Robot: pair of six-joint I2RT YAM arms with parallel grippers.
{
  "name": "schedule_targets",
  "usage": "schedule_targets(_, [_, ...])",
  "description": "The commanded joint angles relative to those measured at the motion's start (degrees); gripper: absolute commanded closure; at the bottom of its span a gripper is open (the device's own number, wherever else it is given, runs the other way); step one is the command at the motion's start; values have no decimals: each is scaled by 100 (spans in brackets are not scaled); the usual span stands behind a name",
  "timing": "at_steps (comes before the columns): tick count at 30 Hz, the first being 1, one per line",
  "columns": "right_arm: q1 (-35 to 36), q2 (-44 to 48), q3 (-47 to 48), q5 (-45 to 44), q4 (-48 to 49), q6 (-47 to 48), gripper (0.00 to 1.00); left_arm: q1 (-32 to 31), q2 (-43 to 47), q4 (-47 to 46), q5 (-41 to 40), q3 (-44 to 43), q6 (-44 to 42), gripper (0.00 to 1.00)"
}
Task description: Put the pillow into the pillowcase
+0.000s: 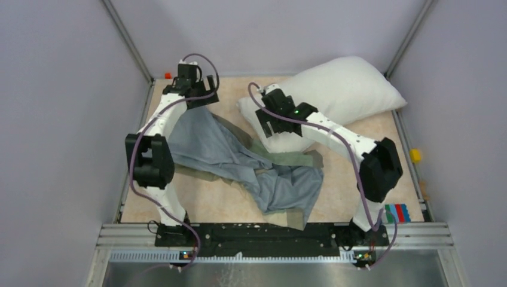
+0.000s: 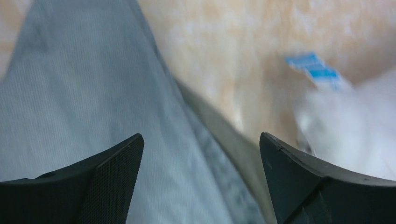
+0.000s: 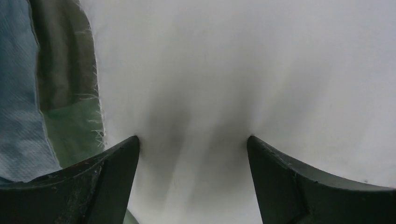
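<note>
The white pillow (image 1: 350, 84) lies at the back right of the table, its near corner under my right arm. The wrinkled grey-blue pillowcase (image 1: 239, 164) sprawls across the middle, reaching up to my left gripper (image 1: 200, 103). In the left wrist view my left gripper (image 2: 201, 135) is open, its fingers spread wide just above the pillowcase (image 2: 84, 102), with the pillow (image 2: 355, 130) blurred at the right. My right gripper (image 3: 193, 137) is open, both fingertips resting against the pillow (image 3: 243, 65), which shows a soft crease between them. A frayed pillowcase (image 3: 60, 93) edge lies at the left.
The wooden table (image 1: 370, 134) is boxed in by grey walls on three sides. A yellow block (image 1: 415, 155) and a striped coloured piece (image 1: 396, 212) sit at the right edge, a small red thing (image 1: 168, 75) at the back left. A blue label (image 2: 317, 70) shows near the pillow.
</note>
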State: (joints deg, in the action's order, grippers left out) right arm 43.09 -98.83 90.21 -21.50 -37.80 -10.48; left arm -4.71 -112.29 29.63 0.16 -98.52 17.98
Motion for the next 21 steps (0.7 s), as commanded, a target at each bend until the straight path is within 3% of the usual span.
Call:
schedule_targets(1, [151,-472,-375,227,195,327,16,-446,1732,112,47,1616,243,2])
schedule_targets(3, [51,-866,-310,75,223,254,27,-651,2375,182,37,2411,441,7])
schedule_targets(6, [-401,-1364,160,-7,49,11,97,-917,3354,274,37,3407,826,19])
schedule_targets(12, [-1324,-1952,1923,-38,-176,-270,100,-1631,4323,664,-304,4440,1432,37])
schedule_targets(18, [-1649,-3613,4880,-173,-879,-373,100,-2265,4617,529,-357,5248,2092,44])
schedule_targets(21, [-1751,-3837,5221,18,-719,-414,100,-2595,4597,474,-319,5424,2358,46])
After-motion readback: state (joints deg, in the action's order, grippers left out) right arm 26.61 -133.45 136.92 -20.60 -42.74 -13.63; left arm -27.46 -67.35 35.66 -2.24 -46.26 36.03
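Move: Just under the right hand is the left end of the pillow; the pillow's middle is about 21 cm to the right, 11 cm ahead and 11 cm below. From that hand, the pillowcase's green band lies some 8 cm back, 6 cm right and 18 cm down. For the empty left hand, the crumpled pillowcase's middle is roughly 25 cm back, 14 cm right and 14 cm below, while the pillow's middle is 46 cm right, level with it, 9 cm down. Sinking about 8 cm onto the pillow's left end, the right hand shuts its open fingers and pinches the fabric, then hauls it forward about 20 cm, away from the pillowcase, rising again and turning clockwise. Meanwhile the left hand draws back some 28 cm and 9 cm right over the pillowcase, lowering late, tipping down and narrowing its fingers to about half open, touching nothing at the end. ##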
